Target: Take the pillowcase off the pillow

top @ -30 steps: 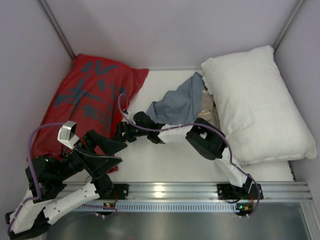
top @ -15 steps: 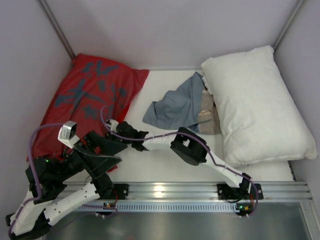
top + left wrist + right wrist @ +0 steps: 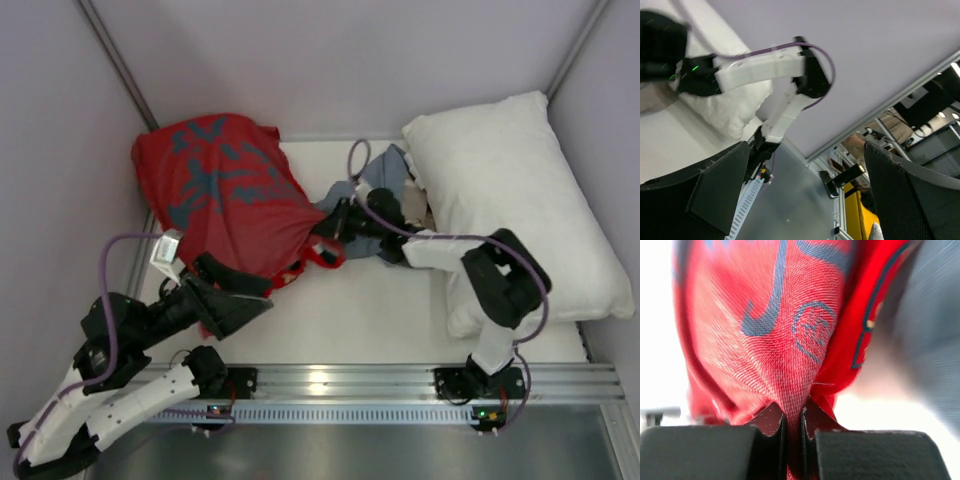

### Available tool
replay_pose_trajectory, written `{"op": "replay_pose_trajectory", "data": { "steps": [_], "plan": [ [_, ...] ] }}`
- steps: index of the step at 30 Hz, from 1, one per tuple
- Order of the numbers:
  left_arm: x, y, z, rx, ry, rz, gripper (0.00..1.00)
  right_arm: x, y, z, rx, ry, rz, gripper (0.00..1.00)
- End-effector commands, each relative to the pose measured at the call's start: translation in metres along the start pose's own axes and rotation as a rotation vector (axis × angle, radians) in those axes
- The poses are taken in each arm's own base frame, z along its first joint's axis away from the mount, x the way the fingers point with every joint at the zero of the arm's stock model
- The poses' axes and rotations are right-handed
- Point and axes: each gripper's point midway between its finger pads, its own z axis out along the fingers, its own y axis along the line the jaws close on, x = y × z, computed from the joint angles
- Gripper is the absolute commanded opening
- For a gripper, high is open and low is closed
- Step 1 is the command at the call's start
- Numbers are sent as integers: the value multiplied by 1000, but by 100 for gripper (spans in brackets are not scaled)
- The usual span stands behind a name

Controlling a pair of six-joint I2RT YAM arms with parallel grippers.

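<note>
The red pillowcase (image 3: 220, 190) with the grey-blue pattern is bunched and bulging at the back left, and its near corner is stretched toward the table's middle. My right gripper (image 3: 324, 242) is shut on that corner. In the right wrist view the red cloth (image 3: 785, 340) is pinched between the closed jaws of that gripper (image 3: 793, 414). My left gripper (image 3: 262, 300) is open and empty, just below the case's near edge, and in the left wrist view (image 3: 807, 165) its jaws stand wide apart. No pillow shows from inside the case; it is hidden.
A bare white pillow (image 3: 510, 200) lies along the right side. A plain grey-blue cloth (image 3: 385, 175) and a beige cloth (image 3: 415, 205) lie crumpled between it and my right gripper. The booth walls stand close at the left, back and right. The metal rail (image 3: 340, 380) runs along the near edge.
My right gripper took hold of the pillowcase's near corner and pulled it right and back toward the table's middle. The case rose and bunched up. My left arm shifted slightly right.
</note>
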Motion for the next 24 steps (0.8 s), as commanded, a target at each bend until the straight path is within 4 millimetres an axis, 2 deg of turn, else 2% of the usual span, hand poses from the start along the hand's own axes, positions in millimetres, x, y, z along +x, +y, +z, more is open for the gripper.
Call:
{"op": "replay_pose_trajectory", "data": {
  "steps": [1, 2, 3, 4, 5, 6, 7, 8, 9, 10, 11, 12, 13, 14, 15, 16, 17, 18, 19, 20, 21, 22, 23, 24],
  "plan": [
    [10, 42, 22, -151, 37, 37, 99, -89, 40, -65, -62, -232, -169, 0],
    [9, 51, 22, -193, 36, 61, 99, -104, 40, -90, -30, -266, -179, 0],
    [10, 63, 22, -249, 41, 73, 99, -112, 37, -102, -3, -287, -193, 0],
    [14, 86, 22, -347, 56, 88, 99, -122, 45, -120, 13, -322, -245, 0],
    [19, 97, 22, -387, 80, 106, 99, -134, 35, -134, 63, -353, -248, 0],
    [21, 112, 23, -450, 86, 114, 99, -132, 23, -143, 127, -346, -232, 0],
    [34, 129, 31, -502, 149, 115, 99, -133, 19, -150, 146, -347, -237, 0],
    [42, 138, 37, -522, 194, 122, 99, -132, 17, -155, 155, -342, -234, 0],
    [46, 140, 45, -528, 236, 123, 99, -119, 15, -154, 144, -283, -221, 0],
    [65, 160, 59, -579, 333, 113, 99, -114, 16, -153, 128, -263, -222, 0],
    [71, 163, 65, -583, 379, 130, 99, -99, 10, -152, 117, -233, -207, 0],
    [73, 168, 72, -603, 396, 149, 99, -92, 9, -152, 102, -224, -200, 2],
    [68, 168, 84, -617, 395, 178, 99, -88, 4, -153, 116, -227, -200, 37],
    [61, 173, 86, -667, 373, 248, 99, -82, -4, -159, 158, -232, -195, 57],
    [55, 173, 90, -683, 361, 273, 99, -86, -22, -165, 257, -263, -225, 78],
    [47, 171, 101, -690, 355, 300, 99, -78, -36, -175, 349, -236, -213, 84],
    [40, 174, 110, -702, 370, 362, 99, -75, -60, -194, 511, -233, -221, 94],
    [41, 175, 108, -709, 378, 362, 99, -82, -69, -199, 571, -272, -223, 98],
    [38, 176, 123, -714, 395, 383, 99, -75, -79, -214, 655, -255, -225, 100],
    [37, 178, 128, -719, 418, 417, 99, -75, -84, -224, 701, -260, -230, 100],
    [47, 194, 133, -764, 482, 436, 99, -77, -91, -237, 773, -287, -232, 99],
    [49, 198, 138, -771, 508, 452, 99, -71, -90, -247, 787, -297, -227, 99],
    [44, 190, 149, -743, 518, 490, 99, -64, -89, -251, 783, -290, -219, 99],
    [56, 201, 153, -768, 577, 512, 99, -58, -86, -253, 766, -295, -196, 99]
  ]
}}
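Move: The right hand, already shut on the gathered end of the red pillowcase, is taking it to the bare table about 25 cm to its right, 2 cm nearer and 13 cm below. The brown cloth lies about 11 cm beyond that spot, and the white pillow's middle 54 cm right of the hand and 8 ahead. From the high left hand the gathered end is some 22 cm ahead, 13 right and 30 below; the blue cloth is 34 ahead, 22 right. Still pinching the pillowcase, the right hand hauls its gathered end right and up about 12 cm, at first also forward, then sinks, opens wide and lets go, carrying on rightward with its fingers tipping down. The open left hand swings forward, right and down over the cloth, tipping its fingers down some 50 degrees, and rises about 5 cm at the last. ##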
